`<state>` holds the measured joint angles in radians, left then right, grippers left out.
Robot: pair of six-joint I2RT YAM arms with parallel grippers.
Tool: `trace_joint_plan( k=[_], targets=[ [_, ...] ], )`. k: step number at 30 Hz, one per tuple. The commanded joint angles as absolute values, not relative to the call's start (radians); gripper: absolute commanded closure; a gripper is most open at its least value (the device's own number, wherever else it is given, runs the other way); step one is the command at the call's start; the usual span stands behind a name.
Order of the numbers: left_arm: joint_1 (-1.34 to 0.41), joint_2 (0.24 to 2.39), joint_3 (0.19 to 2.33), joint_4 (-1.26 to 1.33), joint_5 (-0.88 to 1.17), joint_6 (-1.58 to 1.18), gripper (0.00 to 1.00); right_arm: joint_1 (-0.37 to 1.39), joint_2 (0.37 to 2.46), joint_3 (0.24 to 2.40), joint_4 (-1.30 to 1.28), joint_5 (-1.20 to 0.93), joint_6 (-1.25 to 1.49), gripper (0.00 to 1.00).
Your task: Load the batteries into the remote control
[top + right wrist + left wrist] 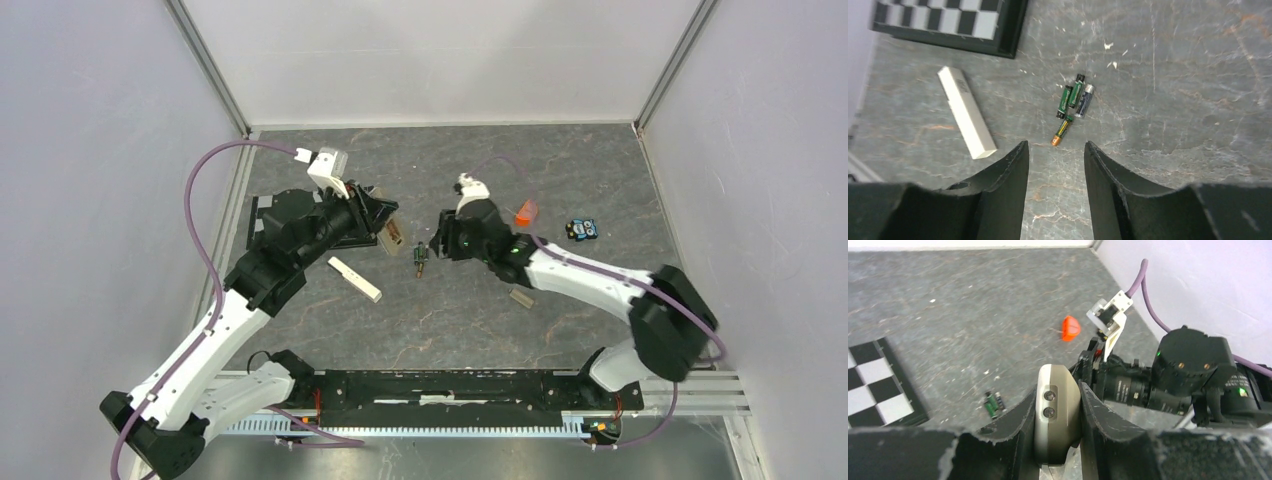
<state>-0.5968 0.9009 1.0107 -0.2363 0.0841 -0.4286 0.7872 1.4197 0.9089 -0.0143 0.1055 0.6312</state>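
Note:
The remote control (1058,410), tan-grey with a white edge and two screws, stands on end between the fingers of my left gripper (1057,405), which is shut on it. From the top, the left gripper (383,222) holds the remote (392,236) at the table's middle left. Several small batteries (1075,97) with green markings lie together on the table, one with a gold end (1063,131) nearest my right gripper (1055,147). That gripper hovers just short of them, open and holding nothing. From above, the batteries (420,262) lie just left of the right gripper (432,248). The left wrist view also shows the batteries (994,403).
A white flat bar (967,112) lies left of the batteries. A checkerboard plate (948,20) sits beyond it. An orange object (526,211), a blue toy (582,230) and a small tan piece (521,297) lie on the right side. Walls close in the table.

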Motion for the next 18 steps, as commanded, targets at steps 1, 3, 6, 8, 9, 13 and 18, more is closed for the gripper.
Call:
trace_joint_plan(
  k=[1, 3, 6, 8, 9, 13, 18],
  targets=[
    [-0.594, 0.889, 0.986, -0.289, -0.079, -0.441, 0.98, 0.857, 1.585, 1.053, -0.067, 0.278, 0.648, 0.50],
    [-0.594, 0.880, 0.970, -0.301, -0.119, -0.436, 0.98, 0.876, 1.667, 1.117, -0.093, 0.311, 0.650, 0.51],
    [-0.594, 0.855, 0.949, -0.324, -0.199, -0.441, 0.98, 0.899, 1.758, 1.187, -0.130, 0.374, 0.663, 0.54],
    [-0.593, 0.835, 0.930, -0.331, -0.238, -0.449, 0.98, 0.905, 1.805, 1.227, -0.162, 0.426, 0.673, 0.57],
    [-0.592, 0.828, 0.923, -0.332, -0.245, -0.449, 0.98, 0.905, 1.825, 1.244, -0.178, 0.450, 0.675, 0.58],
    [-0.593, 0.809, 0.908, -0.340, -0.255, -0.449, 0.98, 0.905, 1.896, 1.311, -0.223, 0.487, 0.660, 0.67],
    [-0.592, 0.814, 0.904, -0.348, -0.250, -0.438, 0.98, 0.905, 1.971, 1.362, -0.255, 0.475, 0.664, 0.74]
  ],
)
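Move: The loose batteries lie about 6 cm ahead of the right hand, 5 cm to its left and some 13 cm below. Relative to the batteries, the long white box is roughly 13 cm to the left and 5 cm nearer the bases; the small battery cover lies some 20 cm to the right and 9 cm nearer. From the left hand, which holds the remote, the batteries are about 9 cm ahead, 6 cm right and 31 cm below. Down first, then also forward: the empty right hand sinks about 9 cm, shifting some 4 cm left early on, to close over the batteries without reaching them. Its wrist tips about 20 degrees so the fingers point more steeply down, and they narrow from half open to roughly a quarter. Meanwhile the left hand keeps its grip on the remote, swings it some 6 cm left, away from the batteries, lowers it about as much and turns counter-clockwise. ##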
